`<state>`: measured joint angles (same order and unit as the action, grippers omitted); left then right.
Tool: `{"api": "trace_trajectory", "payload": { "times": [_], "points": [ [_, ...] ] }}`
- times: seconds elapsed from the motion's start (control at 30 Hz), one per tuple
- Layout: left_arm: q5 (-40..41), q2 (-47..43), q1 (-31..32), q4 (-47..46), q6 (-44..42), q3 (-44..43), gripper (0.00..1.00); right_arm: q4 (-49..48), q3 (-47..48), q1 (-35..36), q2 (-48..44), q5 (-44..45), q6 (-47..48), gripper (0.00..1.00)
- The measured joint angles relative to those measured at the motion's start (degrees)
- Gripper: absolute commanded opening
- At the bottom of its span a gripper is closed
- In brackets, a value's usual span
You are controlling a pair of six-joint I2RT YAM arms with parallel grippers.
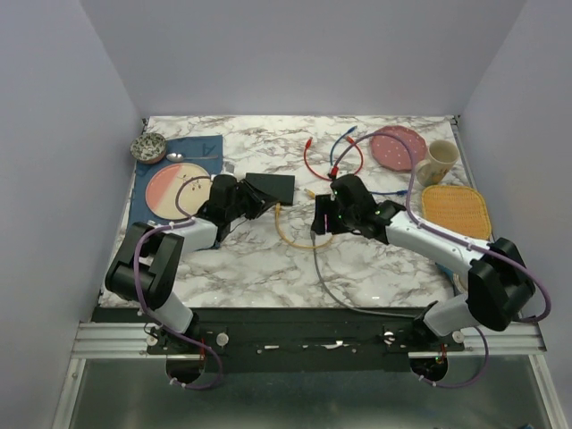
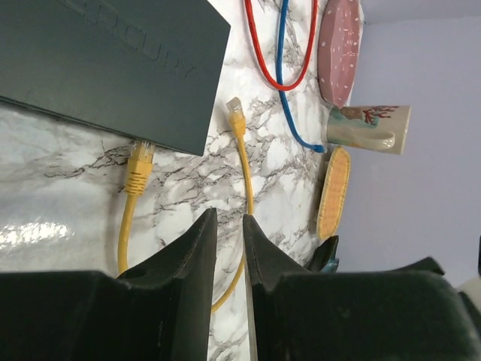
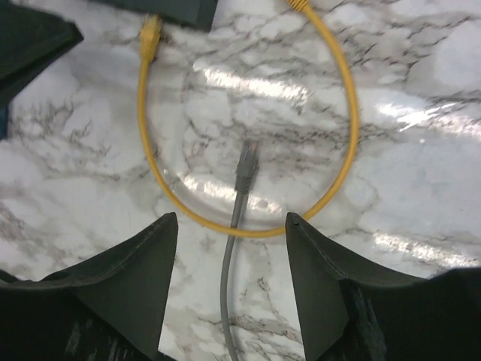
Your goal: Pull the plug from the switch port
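The black switch (image 1: pixel 271 186) (image 2: pixel 113 60) lies flat at mid table. One yellow plug (image 2: pixel 140 159) (image 3: pixel 150 34) sits against the switch's near edge and looks seated in a port; its cable loops to a second yellow plug (image 2: pixel 236 114) lying loose beside the switch. A grey plug (image 3: pixel 246 162) on a grey cable (image 1: pixel 357 299) lies free on the marble inside the yellow loop, apart from the switch. My right gripper (image 3: pixel 231 218) (image 1: pixel 323 217) hovers open just behind the grey plug, holding nothing. My left gripper (image 2: pixel 230 226) (image 1: pixel 253 204) is at the switch's near edge, jaws a narrow slit apart and empty.
Red cable (image 1: pixel 317 163) and blue cable (image 1: pixel 344 147) lie behind the right gripper. A pink plate (image 1: pixel 399 147), a mug (image 1: pixel 438 161) and a yellow woven mat (image 1: pixel 456 210) stand at the right. An orange plate (image 1: pixel 170 192), spoon (image 1: pixel 192 157) and bowl (image 1: pixel 148 147) are at the left.
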<state>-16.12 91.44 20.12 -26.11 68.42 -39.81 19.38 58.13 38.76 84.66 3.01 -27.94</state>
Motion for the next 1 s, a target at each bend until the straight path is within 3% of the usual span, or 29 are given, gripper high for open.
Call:
{"api": "trace_trajectory", "payload": {
  "times": [0.27, 0.53, 0.57, 0.67, 0.7, 0.73, 1.0],
  "points": [
    [0.0, -4.0, 0.0, -0.2, 0.2, 4.9, 0.29, 3.9, -12.6, 8.5, -4.2, -2.1, -0.5, 0.64],
    [0.1, -4.8, 0.5, -0.8, 0.5, 8.7, 0.29, 4.9, -11.1, 12.2, 3.2, -3.3, -1.3, 0.58],
    [0.1, -5.1, 0.5, -0.8, 0.5, 9.4, 0.29, 4.0, -10.3, 13.0, 4.2, -3.3, -1.2, 0.55],
    [0.2, -6.1, 0.6, -0.8, 0.6, 10.6, 0.29, 3.4, -8.3, 15.0, 6.7, -3.3, -1.5, 0.25],
    [0.3, -6.3, 0.6, -0.8, 0.6, 10.8, 0.29, 3.0, -7.9, 15.6, 7.3, -3.3, -1.6, 0.10],
    [0.3, -6.4, 0.6, -0.8, 0.6, 10.9, 0.29, 2.7, -7.6, 16.1, 7.9, -3.3, -1.6, 0.04],
    [0.6, -7.2, 0.6, -0.8, 0.6, 11.4, 0.29, 6.8, -7.3, 20.7, 5.6, -4.9, -0.2, 0.01]
  ]
}}
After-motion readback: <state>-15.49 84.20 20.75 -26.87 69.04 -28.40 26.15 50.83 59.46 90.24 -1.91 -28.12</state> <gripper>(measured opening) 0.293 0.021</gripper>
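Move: The gray cable's free stretch on the table, next to be pinched, lies roughly 12 cm back of the right hand, 1 cm to its left and 10 cm below. The gray plug is about 1 cm ahead and 3 cm left of that hand; the yellow plug still in the switch port, 10 cm ahead and 13 cm left, both also about 10 cm down. From the left hand that gray stretch is some 18 cm back, 13 cm right and 10 cm down. Back and down sweeps the open right hand, about 12 cm back and nearly 10 cm down, away from the gray plug to the cable behind it. There it slides some 4 cm left while the fingers close and pinch the gray cable, then draws back about 3 cm more, rising slightly; overall the wrist turns counter-clockwise. The left hand, fingers barely open, backs off 5 cm and sinks nearly 3 cm. ##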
